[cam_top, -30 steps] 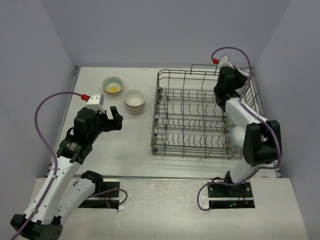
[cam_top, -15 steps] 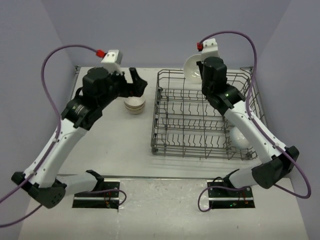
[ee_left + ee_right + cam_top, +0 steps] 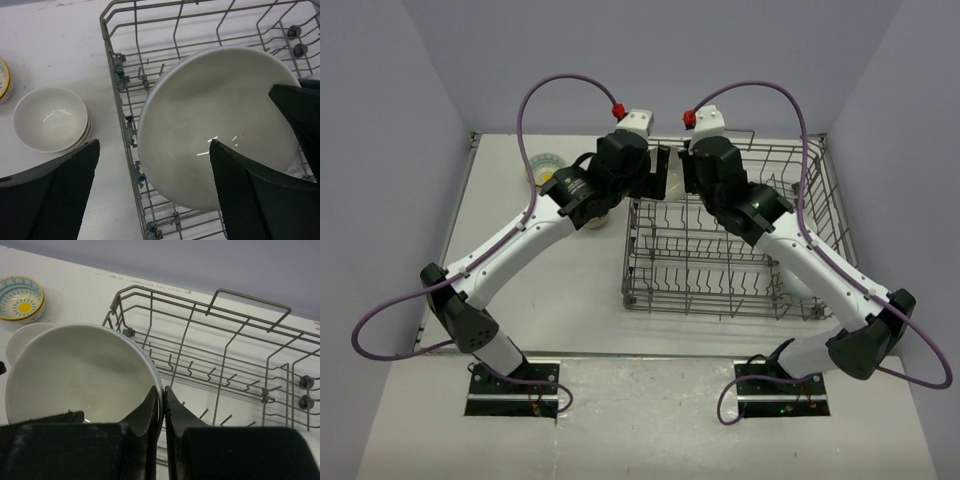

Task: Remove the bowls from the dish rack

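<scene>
My right gripper (image 3: 161, 394) is shut on the rim of a plain white bowl (image 3: 75, 370), holding it above the far left corner of the grey wire dish rack (image 3: 227, 347). My left gripper (image 3: 154, 150) is open and faces that same bowl (image 3: 215, 120), one finger on each side of its lower edge, with a gap between each pad and the bowl. In the top view the two grippers meet, left (image 3: 660, 172) against right (image 3: 683, 172), and they partly hide the bowl. A stack of white bowls (image 3: 50, 120) and a patterned bowl (image 3: 20, 297) sit on the table left of the rack.
The dish rack (image 3: 720, 250) fills the right half of the table, its upright tines close under the held bowl, its looped handle off to the right. The stack of bowls (image 3: 588, 218) lies just beneath my left arm. Grey walls close in the back and sides.
My right arm lifted the white bowl out and carried it left to the rack's far left corner. My left arm swung up and right to meet it, jaws open around the bowl.
</scene>
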Robot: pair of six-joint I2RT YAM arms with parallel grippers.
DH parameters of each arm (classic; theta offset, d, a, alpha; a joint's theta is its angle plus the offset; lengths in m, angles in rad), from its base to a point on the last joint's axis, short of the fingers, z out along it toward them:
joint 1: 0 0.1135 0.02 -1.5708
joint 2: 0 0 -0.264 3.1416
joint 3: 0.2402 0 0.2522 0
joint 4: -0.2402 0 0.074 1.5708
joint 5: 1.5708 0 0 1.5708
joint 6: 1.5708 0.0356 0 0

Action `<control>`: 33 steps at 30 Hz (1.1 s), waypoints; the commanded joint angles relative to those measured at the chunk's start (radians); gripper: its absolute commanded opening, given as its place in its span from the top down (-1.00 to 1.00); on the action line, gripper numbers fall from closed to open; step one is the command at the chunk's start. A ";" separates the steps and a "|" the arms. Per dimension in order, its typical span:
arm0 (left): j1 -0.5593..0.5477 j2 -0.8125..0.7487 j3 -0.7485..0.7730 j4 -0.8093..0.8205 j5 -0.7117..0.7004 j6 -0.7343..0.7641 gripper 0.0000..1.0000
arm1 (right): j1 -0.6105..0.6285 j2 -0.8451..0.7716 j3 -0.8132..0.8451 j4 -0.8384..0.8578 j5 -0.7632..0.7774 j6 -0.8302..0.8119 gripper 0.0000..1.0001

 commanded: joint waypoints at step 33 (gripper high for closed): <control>0.682 -0.566 -0.748 -0.022 -0.141 -0.333 1.00 | -0.135 -0.290 -0.158 -0.037 -0.225 0.211 -0.98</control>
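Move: The white bowl hangs between my hands in the air, held by its right rim in my right fingers; its middle is about 6 cm to the right of my open left hand and 3 cm ahead, its left rim nearly between those fingers, and some 6 cm left and 2 cm ahead of my right hand. From the left hand, the white bowl stack stands about 14 cm ahead, 14 cm left and 26 cm down, the patterned bowls roughly 28 cm ahead and 28 cm left, equally low. I shut my left fingers on the bowl's left rim, barely shifting, while my right hand keeps hold of the right rim; then my right fingers open wide and let go. My left hand sweeps the bowl some 27 cm left, speeding up, sinking about 8 cm and drawing back a little as it turns roughly 50 degrees counter-clockwise; my emptied right hand starts off to the right, about 5 cm. ##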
